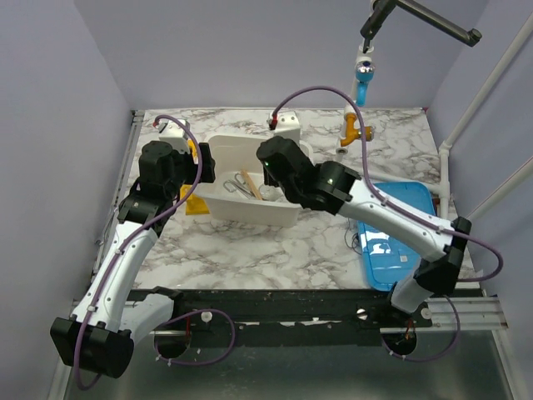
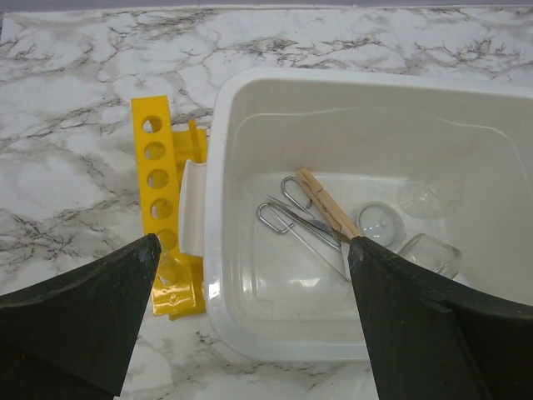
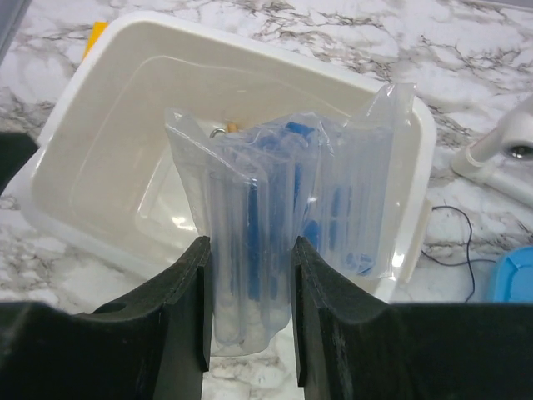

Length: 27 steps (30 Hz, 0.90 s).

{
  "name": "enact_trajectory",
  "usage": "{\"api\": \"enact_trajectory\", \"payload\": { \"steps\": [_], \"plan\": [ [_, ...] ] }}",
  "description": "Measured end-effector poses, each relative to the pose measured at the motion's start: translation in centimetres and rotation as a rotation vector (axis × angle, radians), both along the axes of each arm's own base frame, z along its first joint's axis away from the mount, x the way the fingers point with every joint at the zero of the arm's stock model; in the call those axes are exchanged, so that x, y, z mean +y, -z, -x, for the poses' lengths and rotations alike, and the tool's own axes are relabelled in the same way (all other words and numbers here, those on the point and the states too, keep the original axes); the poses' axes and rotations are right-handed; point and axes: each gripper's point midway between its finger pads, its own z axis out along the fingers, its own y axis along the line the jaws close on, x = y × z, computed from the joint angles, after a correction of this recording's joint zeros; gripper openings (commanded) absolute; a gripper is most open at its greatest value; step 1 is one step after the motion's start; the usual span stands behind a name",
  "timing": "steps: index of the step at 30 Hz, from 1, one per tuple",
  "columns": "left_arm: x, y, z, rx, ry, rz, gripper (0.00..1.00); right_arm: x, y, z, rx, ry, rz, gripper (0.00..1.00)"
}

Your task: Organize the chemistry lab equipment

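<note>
A white bin [image 2: 275, 329] stands mid-table. Inside it lie the silver tongs [image 2: 301, 222], a tan wooden stick [image 2: 328, 204] and clear glassware [image 2: 381, 223]. The yellow tube rack [image 2: 157, 193] lies flat on the marble against the bin's left wall. My left gripper [image 2: 254, 250] hangs wide open over the bin's near left corner, holding nothing. My right gripper [image 3: 250, 258] is shut on the lower end of a clear plastic bag with blue contents [image 3: 279, 179], held upright above the bin's [image 3: 87, 108] near edge. In the top view both wrists crowd the bin [image 1: 250, 212].
A blue tray lid [image 1: 398, 232] lies at the right. A white stand with an orange piece [image 1: 356, 131] sits at the back right, and a thin cable [image 3: 454, 242] trails on the marble near the bin. The white block [image 1: 286, 127] seen at the bin is the camera mount on my right wrist.
</note>
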Motion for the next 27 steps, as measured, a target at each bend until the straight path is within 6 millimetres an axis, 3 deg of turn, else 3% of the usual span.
{"api": "enact_trajectory", "payload": {
  "steps": [7,13,20,23,27],
  "plan": [
    [0.0,0.0,0.0,0.001,-0.001,-0.001,0.99,1.1,6.6,-6.8,0.157,-0.036,0.057,0.01],
    [0.1,0.0,0.0,0.0,-0.003,-0.001,0.99,1.8,12.3,-8.4,0.288,-0.074,0.095,0.01],
    [0.1,0.0,0.0,0.001,-0.003,-0.001,0.99,2.1,17.5,-9.3,0.376,-0.069,0.155,0.01],
    [0.0,0.0,0.0,0.001,-0.003,-0.001,0.99,2.2,18.8,-9.4,0.392,-0.066,0.171,0.18],
    [0.0,0.0,0.0,0.001,-0.003,0.0,0.99,2.2,18.9,-9.4,0.392,-0.066,0.173,0.4]
  ]
}}
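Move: The right hand, already holding the plastic bag of tubes, is above the near side of the white bin, whose middle lies about 9 cm ahead, 6 cm left and 20 below. On the bin's floor, some 26 cm below this hand, the wooden clamp lies 12 ahead and 8 left, the round dish 10 ahead and 5 left. The yellow rack stands about 12 ahead and 23 left. From the left hand the bin's middle is roughly 6 cm ahead, 15 right and 16 below. Still pinching the bag of tubes, the right hand reaches forward and down towards the bin's floor, then sinks almost straight down inside, easing to a stop beside the clamp and dish; in all about 19 cm down and 9 forward. The fingers tip some 20 degrees more steeply down and stay shut on the bag. ##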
